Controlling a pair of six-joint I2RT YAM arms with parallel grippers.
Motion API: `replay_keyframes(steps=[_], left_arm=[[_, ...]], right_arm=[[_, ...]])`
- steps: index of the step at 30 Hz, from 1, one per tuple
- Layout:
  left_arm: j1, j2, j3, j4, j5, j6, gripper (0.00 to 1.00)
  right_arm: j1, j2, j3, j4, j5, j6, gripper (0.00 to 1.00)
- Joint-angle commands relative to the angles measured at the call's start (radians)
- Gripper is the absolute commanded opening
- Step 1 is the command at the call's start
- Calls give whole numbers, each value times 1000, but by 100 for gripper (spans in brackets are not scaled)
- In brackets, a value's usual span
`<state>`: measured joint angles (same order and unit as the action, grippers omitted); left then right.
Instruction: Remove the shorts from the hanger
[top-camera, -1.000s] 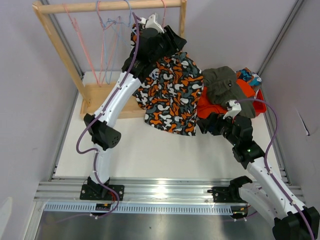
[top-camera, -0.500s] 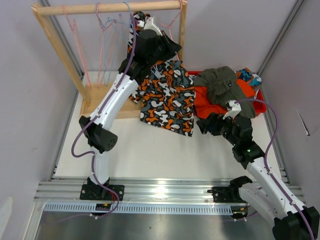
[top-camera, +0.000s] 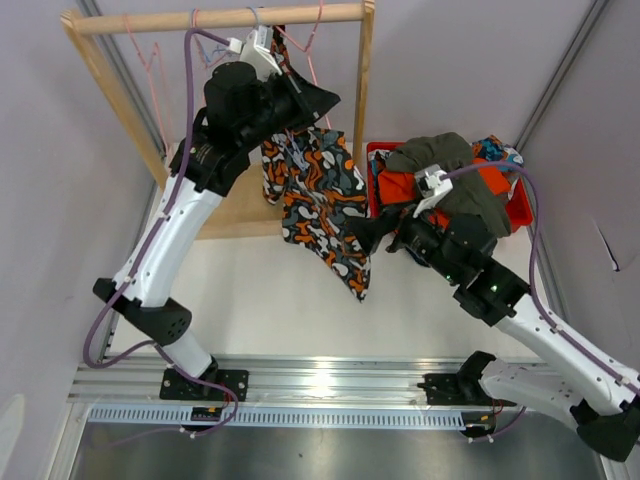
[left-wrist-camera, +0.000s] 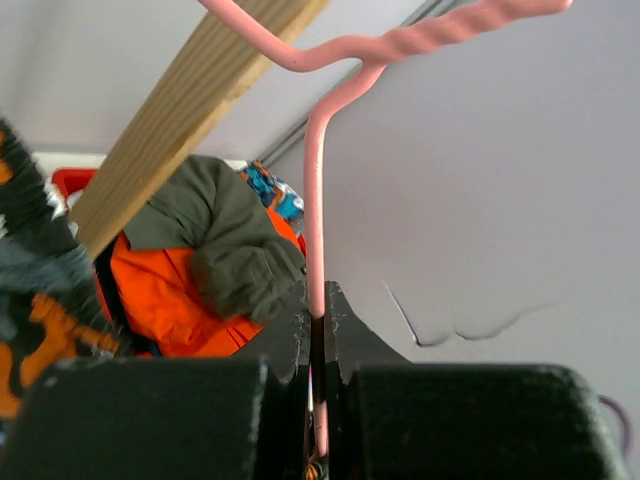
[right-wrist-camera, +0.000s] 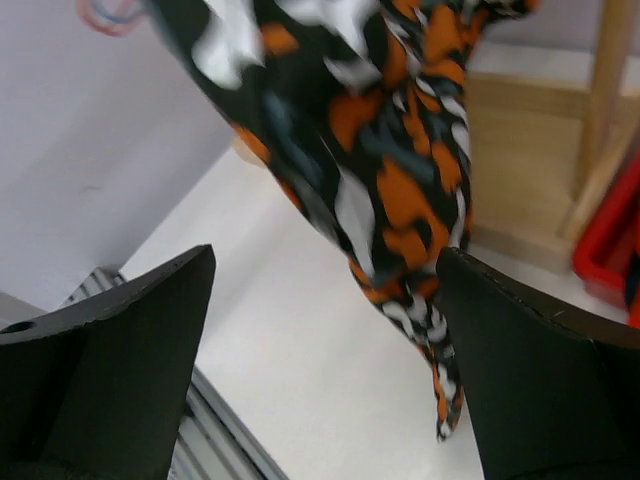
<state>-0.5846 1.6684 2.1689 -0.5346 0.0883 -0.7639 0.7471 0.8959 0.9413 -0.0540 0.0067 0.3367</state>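
The orange, black, white and grey blotch-print shorts hang from a pink wire hanger just under the wooden rail. My left gripper is raised there. In the left wrist view it is shut on one of the hanger's side wires. My right gripper is open at the lower right corner of the shorts. In the right wrist view the hanging cloth dangles between the wide-spread fingers, close to the right one, and my right gripper holds nothing.
A wooden rack stands at the back left, with more pink wire hangers on its rail. A red bin at the right holds olive shorts, orange shorts and a teal print pair.
My left gripper has shut on the hanger and carried it, with the shorts, up and to the left. The right arm has reached forward to the shorts' lower corner, still open.
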Motion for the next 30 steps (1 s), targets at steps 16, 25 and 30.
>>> replay_keyframes(steps=[16,25,30], left_arm=[[-4,-205,-66,61,99,-38,0],[5,-242,-55,53,80,-28,0],[38,-217,32,6,56,14,0]], right_arm=[[351,287,136,201,283,-108,83],[547,213,79,152,433,-119,0],[869,135,5,102,728,-93,0]])
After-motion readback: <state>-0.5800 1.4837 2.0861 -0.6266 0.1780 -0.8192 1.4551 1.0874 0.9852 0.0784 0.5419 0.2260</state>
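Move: The camouflage shorts hang to the left of the wide-open right hand, their middle about 10 cm left, 3 cm ahead and level with it. The filled red bin lies some 27 cm ahead, 16 cm right and 30 cm below. From the left hand, still gripping the pink hanger, the shorts' middle is about 8 cm back, 3 cm left and 16 cm below. Right hand sweeps 12 cm left, pinches the hanging shorts and pulls back; left hand keeps drawing the hanger back. ##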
